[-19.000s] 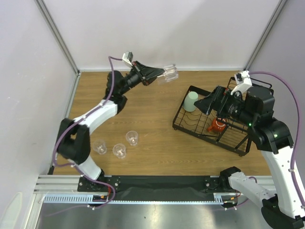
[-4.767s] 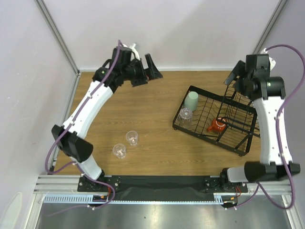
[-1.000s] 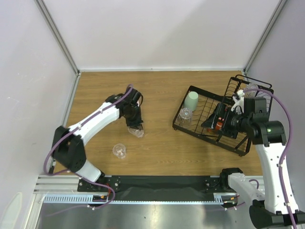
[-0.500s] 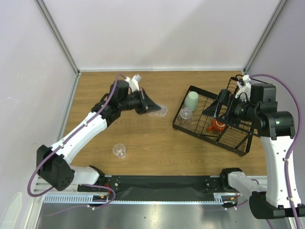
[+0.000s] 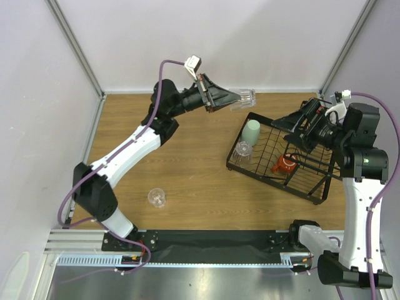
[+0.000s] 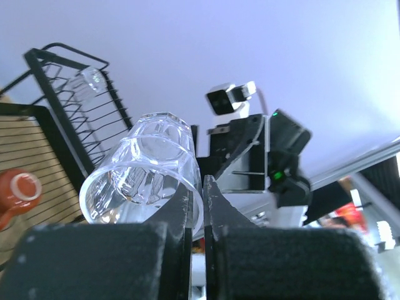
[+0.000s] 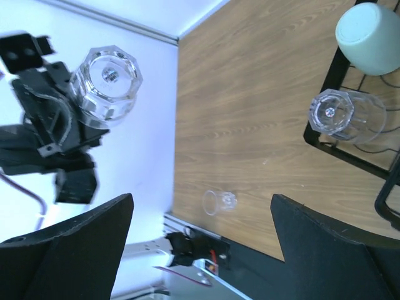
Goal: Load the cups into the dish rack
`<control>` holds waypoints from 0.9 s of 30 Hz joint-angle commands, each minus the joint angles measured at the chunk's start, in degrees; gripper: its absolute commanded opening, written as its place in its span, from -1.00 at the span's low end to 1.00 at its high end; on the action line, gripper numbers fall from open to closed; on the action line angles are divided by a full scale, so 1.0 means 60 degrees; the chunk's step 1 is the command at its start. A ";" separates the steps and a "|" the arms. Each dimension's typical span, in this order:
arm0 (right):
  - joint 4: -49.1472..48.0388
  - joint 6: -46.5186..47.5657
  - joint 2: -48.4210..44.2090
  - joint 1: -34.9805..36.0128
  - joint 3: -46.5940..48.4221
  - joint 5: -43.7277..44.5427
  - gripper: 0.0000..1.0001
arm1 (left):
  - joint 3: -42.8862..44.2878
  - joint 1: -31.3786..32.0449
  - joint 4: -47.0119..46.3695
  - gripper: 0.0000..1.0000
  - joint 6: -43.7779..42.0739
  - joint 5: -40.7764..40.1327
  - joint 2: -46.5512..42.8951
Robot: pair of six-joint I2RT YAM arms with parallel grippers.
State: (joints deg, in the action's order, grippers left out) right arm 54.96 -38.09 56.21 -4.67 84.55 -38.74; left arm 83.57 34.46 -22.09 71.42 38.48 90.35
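My left gripper (image 5: 232, 99) is shut on the rim of a clear tumbler (image 5: 244, 98), which it holds sideways in the air just past the back left corner of the black wire dish rack (image 5: 262, 175). In the left wrist view the rim of this tumbler (image 6: 144, 169) is pinched between the fingers (image 6: 187, 206). A mint-green cup (image 5: 251, 132), another clear tumbler (image 5: 242, 150) and an orange-red mug (image 5: 284, 165) sit in the rack. A third clear tumbler (image 5: 156, 197) stands on the table. My right gripper (image 5: 289, 132) hovers open over the rack, holding nothing.
The rack's taller basket section (image 6: 69, 94) has a small clear thing (image 6: 94, 78) near its top. White walls and metal posts close in the wooden table (image 5: 187, 162) on three sides. The right wrist view shows the held tumbler (image 7: 107, 81) and the rack's corner (image 7: 319, 140).
The left arm took a tumbler off the table and has swung it up and to the right, toward the rack's back corner. The right arm drew back to the right, still open.
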 commanded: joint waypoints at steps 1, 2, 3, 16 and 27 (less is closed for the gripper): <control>-0.1246 -0.1078 0.0007 -0.0350 -0.0293 -0.0999 0.99 | 0.0046 0.0204 -0.2367 -0.99 0.1497 -0.0025 0.0367; -0.1453 -0.1195 -0.0007 -0.0379 -0.0308 -0.1057 0.99 | 0.0090 0.0277 -0.2470 -0.99 0.1660 -0.0084 0.0440; -0.1629 -0.1269 -0.0022 -0.0394 -0.0265 -0.1029 0.99 | 0.0221 0.0307 -0.2703 -1.00 0.1821 -0.0143 0.0513; -0.4540 -0.2894 -0.0271 -0.0423 -0.1507 -0.1467 0.99 | 0.0017 0.0644 -0.3481 -1.00 0.3183 -0.0378 0.0631; -0.6259 -0.3686 -0.0066 0.0219 -0.1846 -0.1161 0.99 | 0.0325 0.0937 -0.3907 -1.00 0.3756 -0.0041 0.1290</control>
State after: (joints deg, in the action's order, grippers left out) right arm 22.72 -58.46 55.66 -5.02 74.19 -45.63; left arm 83.37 39.33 -41.50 91.68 37.71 97.54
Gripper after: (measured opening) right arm 0.994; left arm 0.043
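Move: The left hand grips a clear cup, its middle about 4 cm to the right of the fingers. The right hand's open fingers wait some 13 cm right, 7 cm back and 5 cm below the left hand; from the right hand the held cup is 10 cm left, 7 cm ahead and 5 cm higher. Far below the left hand, about 38 cm, the racked green cup lies 8 cm ahead, 10 cm right, and the racked glass 2 cm ahead, 8 cm right. Still pinching the clear cup, the left hand carries it about 4 cm right and a little back towards the right gripper, turning some 20 degrees. The right hand, fingers staying wide open, rises about 5 cm and goes forward about 4 cm to meet the cup's base, rolling its left side up and tipping its fingers up; whether it touches can't be seen. ##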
